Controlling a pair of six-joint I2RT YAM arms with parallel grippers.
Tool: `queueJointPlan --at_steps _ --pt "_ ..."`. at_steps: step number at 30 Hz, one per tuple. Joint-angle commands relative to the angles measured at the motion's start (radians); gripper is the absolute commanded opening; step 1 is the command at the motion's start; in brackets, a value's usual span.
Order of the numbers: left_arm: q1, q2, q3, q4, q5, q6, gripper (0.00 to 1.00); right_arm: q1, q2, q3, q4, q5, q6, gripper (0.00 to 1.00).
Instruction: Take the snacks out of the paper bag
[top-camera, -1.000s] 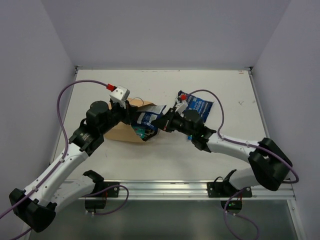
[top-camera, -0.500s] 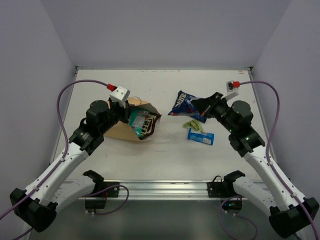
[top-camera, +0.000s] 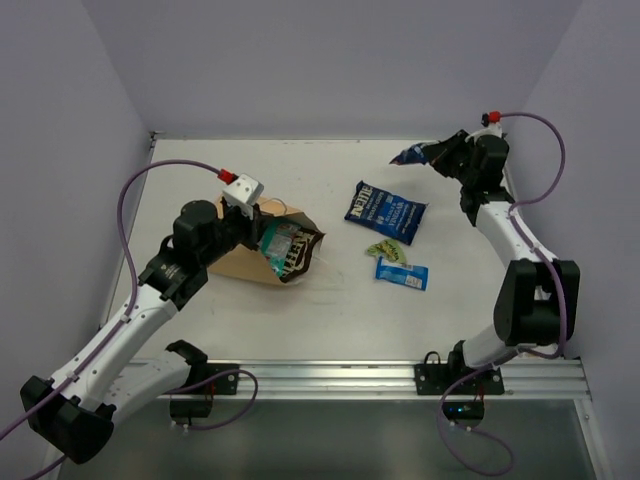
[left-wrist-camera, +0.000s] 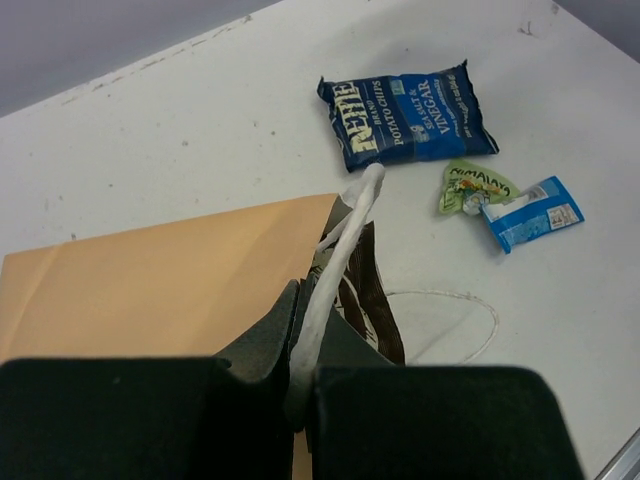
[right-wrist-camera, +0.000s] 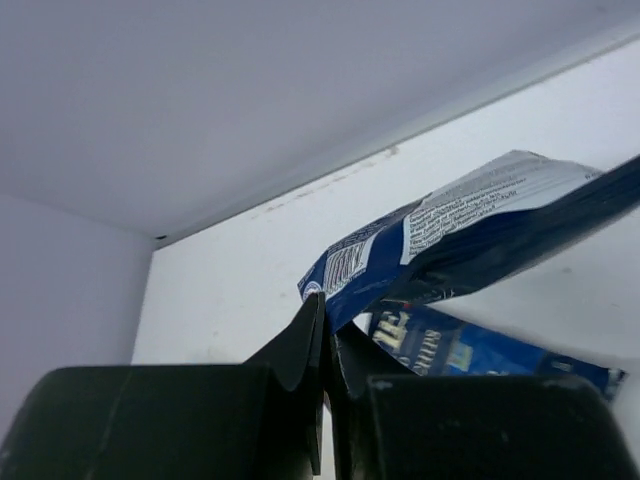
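The tan paper bag (top-camera: 236, 262) lies on its side at centre left. My left gripper (top-camera: 262, 228) is shut on the pale upper edge of its mouth (left-wrist-camera: 345, 232). A brown chip bag (top-camera: 292, 257) and a teal-white packet (top-camera: 277, 240) poke out of the mouth. My right gripper (top-camera: 432, 153) is shut on a corner of a blue-white packet (top-camera: 410, 155) and holds it in the air at the back right; the packet also shows in the right wrist view (right-wrist-camera: 470, 215). The dark blue chip bag (top-camera: 385, 211), a small green packet (top-camera: 382, 250) and the small blue bar (top-camera: 402, 272) lie on the table.
A white string handle (left-wrist-camera: 455, 310) lies looped on the table beside the bag's mouth. The enclosure's walls stand close at the back and right of my right gripper. The left wrist view shows the dark blue chip bag (left-wrist-camera: 405, 115) and the blue bar (left-wrist-camera: 530, 212) to the bag's right.
My right arm has pulled the blue-white packet from the bag's mouth and swung it right and back to the far right corner. My left gripper has held the bag's edge throughout.
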Motion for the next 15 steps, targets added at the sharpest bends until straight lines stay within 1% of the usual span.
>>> queueJointPlan --at_steps 1,2,3,5,6,7,9,10,11,12,15 --pt "0.007 -0.028 -0.012 0.052 0.057 0.012 0.00 -0.077 0.062 -0.030 0.121 -0.006 -0.042 0.04" --pt "0.007 -0.029 -0.012 0.054 0.064 0.009 0.00 -0.096 0.078 -0.044 0.099 -0.002 -0.019 0.07" --pt "0.007 -0.031 -0.013 0.057 0.083 0.007 0.00 -0.113 0.086 -0.059 0.031 0.013 0.002 0.16" --pt "0.007 -0.037 -0.016 0.064 0.091 -0.002 0.00 -0.160 0.069 -0.134 -0.011 0.014 0.038 0.31" --pt "0.007 -0.037 -0.016 0.066 0.094 -0.004 0.00 -0.165 0.044 -0.166 -0.045 0.028 0.036 0.39" --pt "0.007 -0.037 -0.013 0.066 0.094 -0.004 0.00 -0.163 0.015 -0.203 -0.085 0.083 0.026 0.52" --pt "0.007 -0.037 -0.010 0.064 0.097 -0.007 0.00 -0.150 -0.081 -0.234 -0.178 0.120 0.016 0.62" --pt "0.007 -0.037 -0.012 0.064 0.100 -0.008 0.00 -0.122 -0.115 -0.266 -0.201 0.155 0.015 0.70" --pt "0.007 -0.037 -0.010 0.063 0.100 -0.008 0.00 -0.105 -0.179 -0.280 -0.212 0.160 0.015 0.74" --pt "0.007 -0.037 -0.009 0.061 0.101 -0.008 0.00 -0.090 -0.206 -0.292 -0.224 0.153 0.016 0.76" --pt "0.007 -0.032 0.000 0.052 0.086 -0.014 0.00 0.013 -0.296 -0.332 -0.252 0.114 0.021 0.77"
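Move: The right hand already grips a blue chip bag, trailing from its fingertips over the far right of the table; the free spot it goes to lies about 26 cm below, 2 cm farther out and 5 cm to the right. The Kettle bag lies level with the hand, 8 cm left and 26 cm down; the green pack 12 cm back and 9 cm left, the blue pack 20 cm back and 5 cm left. From the left hand, that spot is some 49 cm right and 22 cm ahead. The right hand plunges about 15 cm with a swing to its right, tipping its fingers down some 20 degrees and opening them wide on the way to let go of the chip bag beside the Kettle bag; it meanwhile draws back about 8 cm and finally starts rising and swinging left again with the fingers empty. The left hand stays shut on the paper bag's white handle, easing back only about a centimetre. ##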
